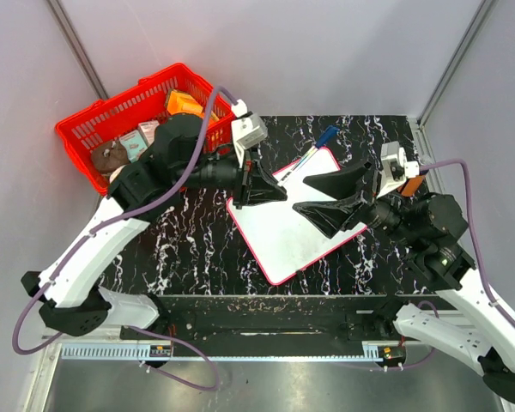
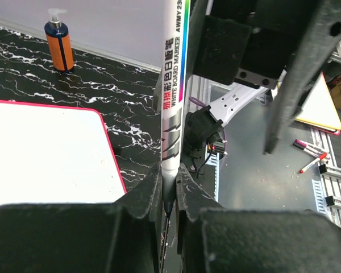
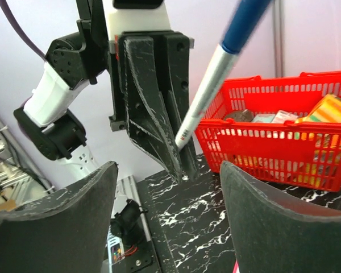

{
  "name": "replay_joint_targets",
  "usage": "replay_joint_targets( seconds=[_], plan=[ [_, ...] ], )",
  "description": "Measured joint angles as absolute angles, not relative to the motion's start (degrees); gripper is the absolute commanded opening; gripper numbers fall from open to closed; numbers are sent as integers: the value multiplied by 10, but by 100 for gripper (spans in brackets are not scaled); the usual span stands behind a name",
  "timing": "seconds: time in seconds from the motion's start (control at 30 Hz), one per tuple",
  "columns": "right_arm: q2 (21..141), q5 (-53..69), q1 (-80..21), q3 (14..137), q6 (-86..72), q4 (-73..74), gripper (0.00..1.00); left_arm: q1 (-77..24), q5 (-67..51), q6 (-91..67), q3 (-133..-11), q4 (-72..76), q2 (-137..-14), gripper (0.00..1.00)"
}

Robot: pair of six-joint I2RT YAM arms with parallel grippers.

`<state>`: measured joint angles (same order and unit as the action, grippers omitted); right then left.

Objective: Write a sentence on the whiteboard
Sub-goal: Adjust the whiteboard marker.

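Observation:
The whiteboard (image 1: 283,236), white with a thin red-pink rim, lies tilted in the middle of the black marbled table; its right corner (image 2: 45,153) shows in the left wrist view. The sentence is out of view; the board's visible surface looks blank. My left gripper (image 1: 279,196) (image 2: 170,187) (image 3: 182,165) is shut on a white board marker (image 2: 173,85) (image 3: 207,96), tip down between the fingers, its blue end (image 1: 326,136) pointing away over the board's far edge. My right gripper (image 1: 302,195) (image 3: 167,170) stands open over the board, facing the left one, with nothing between its fingers.
A red basket (image 1: 86,129) (image 3: 273,148) with several packets stands at the back left. An orange pump bottle (image 2: 59,46) stands by the wall. Loose markers (image 2: 310,151) lie on the surface beyond the table's near edge.

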<state>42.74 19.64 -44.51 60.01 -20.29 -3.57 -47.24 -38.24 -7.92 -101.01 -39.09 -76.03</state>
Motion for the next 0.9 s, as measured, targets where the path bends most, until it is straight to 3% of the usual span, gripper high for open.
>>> replay_joint_targets(
  seconds=[0.1, 0.53, 0.9],
  plan=[
    [439, 215, -445, 609, -207, -36, 69, -472, -386, -72, -1010, -400, -739, 0],
    [523, 329, -445, 653, -265, -118, 66, -472, -437, -49, -1010, -433, -694, 0],
    [549, 372, -444, 661, -314, -188, 50, -472, -463, -47, -1007, -443, -694, 0]
  ],
)
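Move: The left hand holds the marker by its nib end. The open right gripper it is being offered to sits about 6 cm to this hand's right, 2 cm back and 3 cm above. From the right hand, the marker's middle is some 6 cm ahead, 2 cm left and 2 cm above. The whiteboard's middle lies roughly 20 cm ahead of the right hand, 2 cm to its right and 38 cm below. Draw the left gripper back about 5 cm, also left and slightly up, keeping the marker pinched at its nib end. Follow with the right gripper, going left about 5 cm, up and back, turning some 20 degrees counter-clockwise and partly closing its fingers around the marker's line without shutting on it. ##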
